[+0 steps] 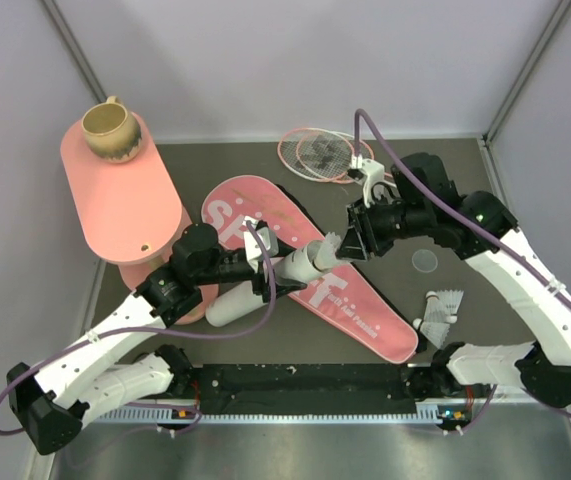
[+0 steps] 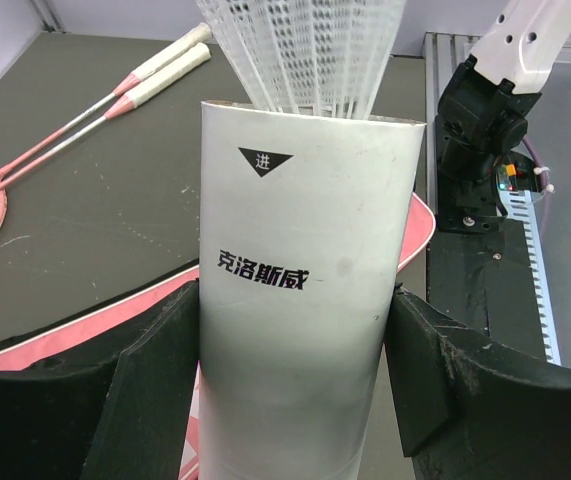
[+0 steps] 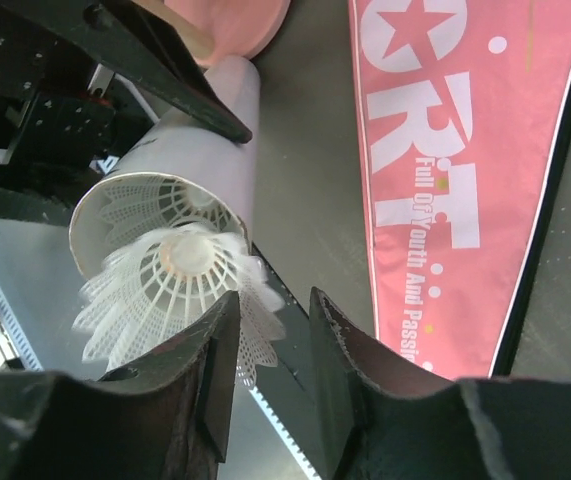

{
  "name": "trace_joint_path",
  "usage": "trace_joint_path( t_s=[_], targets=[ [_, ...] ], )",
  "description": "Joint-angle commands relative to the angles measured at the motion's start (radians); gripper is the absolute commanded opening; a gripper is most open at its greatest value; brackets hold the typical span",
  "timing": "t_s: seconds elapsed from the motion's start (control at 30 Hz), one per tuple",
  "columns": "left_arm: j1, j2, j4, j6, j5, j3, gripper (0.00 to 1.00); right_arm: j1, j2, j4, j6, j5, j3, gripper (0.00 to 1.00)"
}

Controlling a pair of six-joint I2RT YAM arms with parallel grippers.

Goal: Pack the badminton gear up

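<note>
My left gripper (image 1: 265, 277) is shut on the long white tube (image 1: 255, 288), which it holds tilted above the pink "SPORT" bag (image 1: 350, 305). In the left wrist view the tube (image 2: 300, 300) fills the space between both fingers, and a white shuttlecock (image 2: 305, 50) sticks out of its mouth. My right gripper (image 3: 273, 310) stands open just off the tube mouth (image 3: 165, 200). The skirt of that shuttlecock (image 3: 180, 280) brushes its left finger, and nothing is clamped. Two pink rackets (image 1: 320, 152) lie at the back. More shuttlecocks (image 1: 441, 312) lie at the right front.
A pink oval table (image 1: 125, 200) with a tan mug (image 1: 112, 130) stands at the left. A small clear disc (image 1: 425, 261) lies on the mat to the right of the bag. The black rail (image 1: 305, 382) runs along the near edge.
</note>
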Motion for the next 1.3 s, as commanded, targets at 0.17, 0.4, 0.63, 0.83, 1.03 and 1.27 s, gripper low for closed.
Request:
trace_joint_path(
  t_s=[0.17, 0.4, 0.63, 0.83, 1.03, 1.27],
  targets=[
    [-0.003, -0.007, 0.045, -0.023, 0.026, 0.029, 0.07, 0.118, 0.038, 0.144, 0.076, 0.107, 0.007, 0.42],
    [-0.002, -0.016, 0.047, -0.029, 0.018, 0.026, 0.07, 0.192, 0.011, 0.343, 0.189, 0.212, -0.141, 0.46],
    [-0.003, -0.033, 0.047, -0.032, -0.011, 0.021, 0.07, 0.19, -0.192, 0.353, 0.18, 0.395, -0.19, 0.66],
    [-0.002, -0.046, 0.047, -0.024, -0.028, 0.016, 0.07, 0.189, -0.449, 0.35, 0.207, 0.751, -0.347, 0.84],
    [-0.002, -0.056, 0.047, -0.029, -0.037, 0.016, 0.07, -0.002, -0.505, 0.209, 0.375, 0.927, -0.496, 0.93],
    [-0.002, -0.08, 0.047, -0.041, -0.025, 0.016, 0.07, -0.594, -0.454, 0.127, 0.47, 0.548, -0.705, 0.95]
  ],
)
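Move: The shuttlecock I mean to push sits half in the tube, its skirt sticking out, about 5 cm to the left of my right hand, 2 cm back and 3 cm lower. The tube's mouth is just beyond it, roughly 8 cm left, 3 cm back and 5 cm down. The pink bag's middle lies 16 cm left, 12 cm ahead and some 28 cm below. From my left hand, the shuttlecock is about 8 cm right, 2 cm ahead and 8 cm up. With my left hand still gripping the tube nearly steady, I push my part-open right fingers about 5 cm left, then some 3 cm down, pressing the shuttlecock into the tube. Then I swing that hand back right about 25 cm, first arching up, then dropping and reaching a little forward, turning it some 65 degrees clockwise while the fingers spread wide. ##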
